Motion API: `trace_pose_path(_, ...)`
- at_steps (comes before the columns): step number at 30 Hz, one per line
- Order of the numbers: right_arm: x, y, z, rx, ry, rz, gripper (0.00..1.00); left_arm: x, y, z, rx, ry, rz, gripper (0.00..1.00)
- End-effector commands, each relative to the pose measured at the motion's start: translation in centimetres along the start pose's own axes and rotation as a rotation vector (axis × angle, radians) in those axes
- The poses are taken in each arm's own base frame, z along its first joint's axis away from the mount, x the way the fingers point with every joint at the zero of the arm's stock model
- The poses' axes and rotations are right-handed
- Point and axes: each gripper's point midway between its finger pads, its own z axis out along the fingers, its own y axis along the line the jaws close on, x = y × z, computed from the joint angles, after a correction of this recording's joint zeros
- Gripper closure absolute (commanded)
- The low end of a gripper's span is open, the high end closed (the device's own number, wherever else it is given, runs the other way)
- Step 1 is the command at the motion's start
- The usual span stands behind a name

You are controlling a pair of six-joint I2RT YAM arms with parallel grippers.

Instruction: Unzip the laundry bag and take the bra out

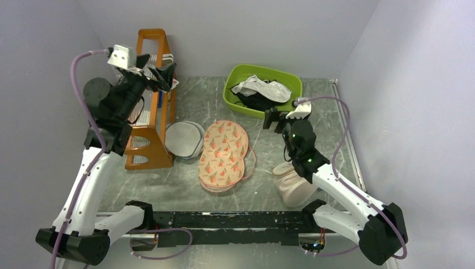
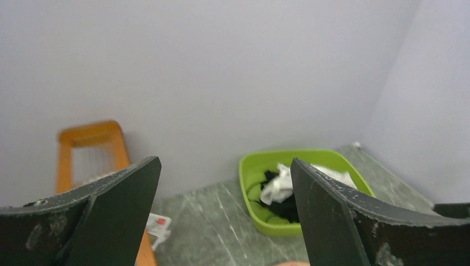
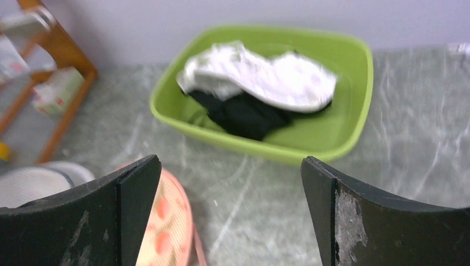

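Note:
The laundry bag [image 1: 224,156], a two-lobed cream pouch with an orange-pink print, lies flat in the middle of the table; its edge also shows in the right wrist view [image 3: 166,221]. The bra [image 1: 260,87], a white soft garment, lies on top of black garments in a green basin [image 1: 232,102], and it shows in both wrist views [image 2: 279,187] [image 3: 260,75]. My left gripper [image 1: 158,72] [image 2: 225,160] is raised high over the orange rack, open and holding nothing. My right gripper [image 1: 274,119] [image 3: 231,159] hangs open between the pouch and the basin, also holding nothing.
An orange wooden rack [image 1: 151,101] stands at the left. A round grey-white mesh disc [image 1: 185,139] lies beside the printed pouch. A plain beige mesh pouch [image 1: 294,185] lies under my right arm. Walls close in the back and both sides.

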Motion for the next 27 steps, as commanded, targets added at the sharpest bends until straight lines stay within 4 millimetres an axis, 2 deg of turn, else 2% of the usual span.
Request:
trace_pose_path(1, -8.2, 0.4, -1.1, 0.042, -0.106, -0.031, 0.00, -5.7, 2.1, -2.1, -0.150, -0.087, 0.066, 0.00)
trace_pose_path(5, -15.1, 1.5, -2.6, -0.001, -0.200, -0.024, 0.00, -8.1, 2.7, -3.8, -0.210, -0.138, 0.091, 0.01)
trace_pose_path(7, -19.2, 1.8, -3.5, -0.001, -0.244, -0.017, 0.00, -8.8, 3.4, -4.5, -0.256, -0.158, 0.096, 0.00)
trace_pose_path(10, -22.9, 1.3, -4.6, 0.026, -0.291, -0.043, 0.00, -9.4, 4.2, -5.4, -0.313, -0.167, 0.095, 0.01)
trace_pose_path(12, -24.9, 0.2, -5.1, 0.094, -0.303, -0.074, 0.00, -9.1, 4.5, -5.6, -0.332, -0.151, 0.102, 0.01)
trace_pose_path(14, -26.2, -1.1, -5.2, 0.185, -0.303, -0.109, 0.00, -8.6, 4.7, -5.5, -0.342, -0.130, 0.105, 0.01)
trace_pose_path(17, -26.9, -2.5, -5.1, 0.287, -0.290, -0.146, 0.00, -7.6, 5.2, -5.2, -0.360, -0.097, 0.102, 0.01)
trace_pose_path(21, -27.5, -2.6, -5.1, 0.301, -0.311, -0.143, 0.00, -6.9, 5.5, -4.9, -0.372, -0.069, 0.108, 0.01)
trace_pose_path(27, -28.5, -2.1, -6.2, 0.238, -0.376, -0.086, 0.00, -6.9, 6.0, -4.9, -0.396, -0.059, 0.116, 0.01)
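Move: The white bra already lies in the green tub, about 19 cm ahead of my right hand, 1 cm left and 16 cm below. From that hand, the flowered laundry bag lies some 19 cm left and 4 cm back, the cream mesh bag 8 cm right and 16 cm back. From my left hand the bra is roughly 18 cm ahead, 34 cm right and 40 cm below, while the plate rack's middle is about 8 cm left and 8 cm farther out. I lift my empty right hand steeply up and away from the tub, about 26 cm in all, drifting right and tipping the fingers up as they swing clockwise. My left hand rises and draws back, then eases down and forward again while shifting some 7 cm left towards the rack and turning about 20 degrees counter-clockwise. Both grippers stay wide open, touching nothing. ##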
